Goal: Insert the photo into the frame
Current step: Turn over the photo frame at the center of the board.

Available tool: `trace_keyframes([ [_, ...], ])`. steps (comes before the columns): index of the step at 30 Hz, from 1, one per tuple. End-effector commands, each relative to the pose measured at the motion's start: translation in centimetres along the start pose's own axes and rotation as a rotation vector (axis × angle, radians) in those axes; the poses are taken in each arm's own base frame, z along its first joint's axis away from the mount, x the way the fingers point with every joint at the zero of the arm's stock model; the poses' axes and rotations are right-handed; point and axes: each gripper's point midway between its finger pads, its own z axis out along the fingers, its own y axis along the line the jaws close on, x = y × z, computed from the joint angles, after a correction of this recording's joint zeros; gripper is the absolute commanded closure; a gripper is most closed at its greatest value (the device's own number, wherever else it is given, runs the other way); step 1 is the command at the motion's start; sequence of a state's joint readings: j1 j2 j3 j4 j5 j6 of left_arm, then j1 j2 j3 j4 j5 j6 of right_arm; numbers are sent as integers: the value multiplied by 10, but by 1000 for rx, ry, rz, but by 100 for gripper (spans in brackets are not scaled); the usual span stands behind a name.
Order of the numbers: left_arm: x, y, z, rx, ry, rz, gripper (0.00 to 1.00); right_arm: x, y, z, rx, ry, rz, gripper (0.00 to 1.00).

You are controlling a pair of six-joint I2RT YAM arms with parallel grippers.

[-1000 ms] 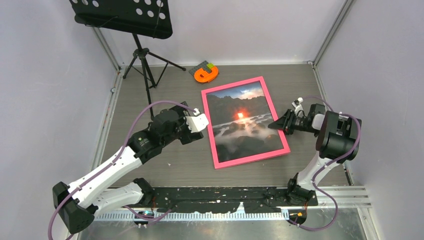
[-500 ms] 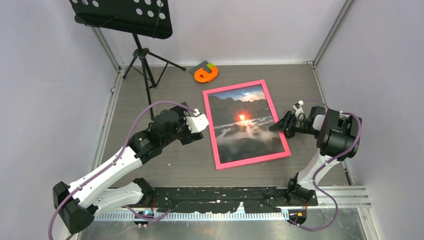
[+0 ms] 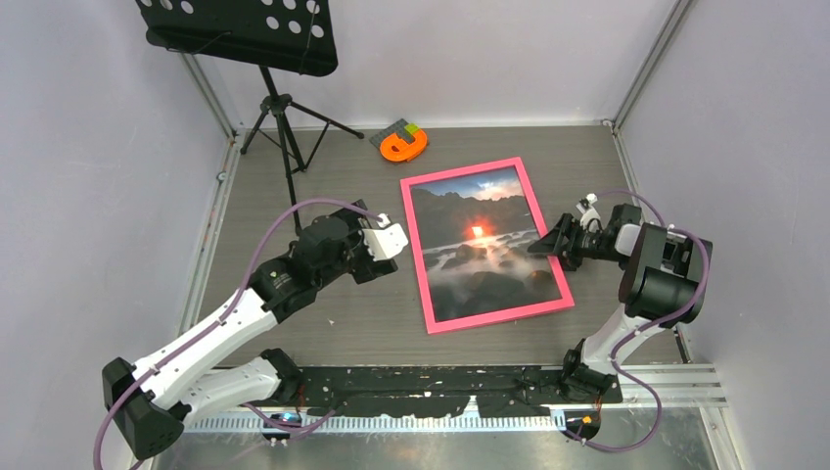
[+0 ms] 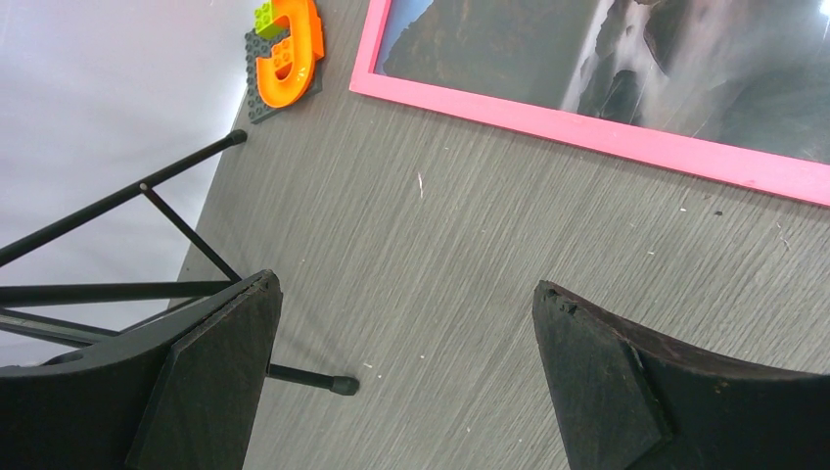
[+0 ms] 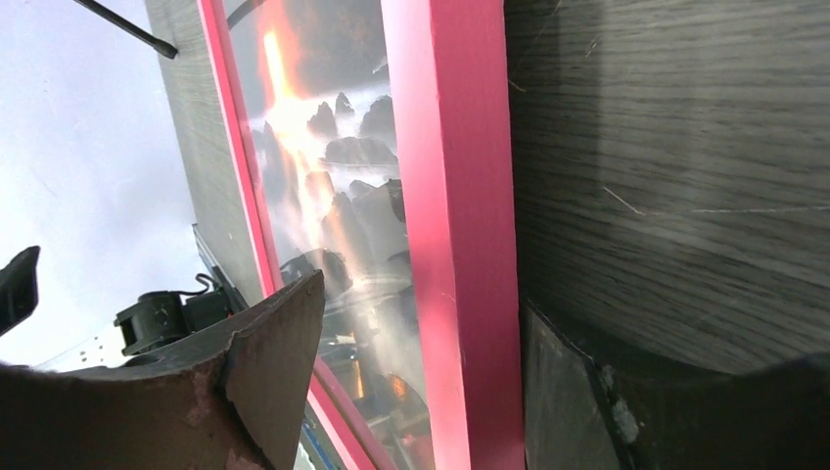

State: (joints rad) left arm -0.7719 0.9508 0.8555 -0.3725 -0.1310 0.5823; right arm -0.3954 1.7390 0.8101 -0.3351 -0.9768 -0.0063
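Note:
The frame [image 3: 416,255], a thin pink rectangle, lies flat in the middle of the table with the photo [image 3: 483,245], a sunset seascape, inside it. My right gripper [image 3: 541,245] is at the frame's right side. In the right wrist view its jaws stand open astride the pink border [image 5: 455,196], one finger over the photo [image 5: 323,166] and the other on the table outside it. My left gripper [image 3: 387,245] hangs wide open left of the frame, holding nothing. Its wrist view shows bare table between the fingers [image 4: 406,323] and the frame's edge [image 4: 587,132] beyond.
A black music stand [image 3: 240,34] on a tripod stands at the back left, one leg [image 4: 303,377] reaching near my left gripper. An orange toy on a small brick plate [image 3: 403,144] lies behind the frame. Pale walls close in three sides.
My right gripper's jaws have spread apart on the frame's right border. The frame has shifted slightly to the right. The left arm has stayed still.

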Motion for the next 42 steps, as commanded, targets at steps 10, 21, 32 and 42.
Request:
trace_keyframes([
  [10,-12,13,-6,-57,-60,-22,0,-14,-18,-26,233,-27,-115,24],
  [21,-16,14,-6,-58,-73,-32,0,-30,-14,-41,315,-63,-200,1],
  [32,-11,10,-9,-66,-83,-35,0,-18,-13,-37,371,83,-311,5],
  [42,-10,10,-4,-72,-83,-33,0,14,8,-26,379,409,-551,5],
])
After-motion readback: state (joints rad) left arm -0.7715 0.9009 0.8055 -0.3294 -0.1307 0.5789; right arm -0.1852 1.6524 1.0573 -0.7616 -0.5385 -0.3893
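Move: The right-hand edge of the photo frame lies right at the right hand, between its parted fingers, and is propped a couple of centimetres off the board. The frame's middle is some 12 cm to that hand's left, about level with it ahead and 1 cm lower; its far right corner is about 18 cm ahead and 6 cm left, the near one 12 cm back and 4 cm right. From the idle left hand, the frame's middle lies roughly 21 cm right, 4 cm ahead and 21 cm below. The right hand draws off to the right by about 4.5 cm, away from the frame's middle, while the fingers spread from mostly to nearly fully open, so that the propped right edge comes free of them. It then swings back left almost as far while rising to about 1.5 cm above its start, the fingertips tipping down some 30 degrees in all and the hand turning about 20 degrees counter-clockwise late on, to end open over the frame's right edge. ##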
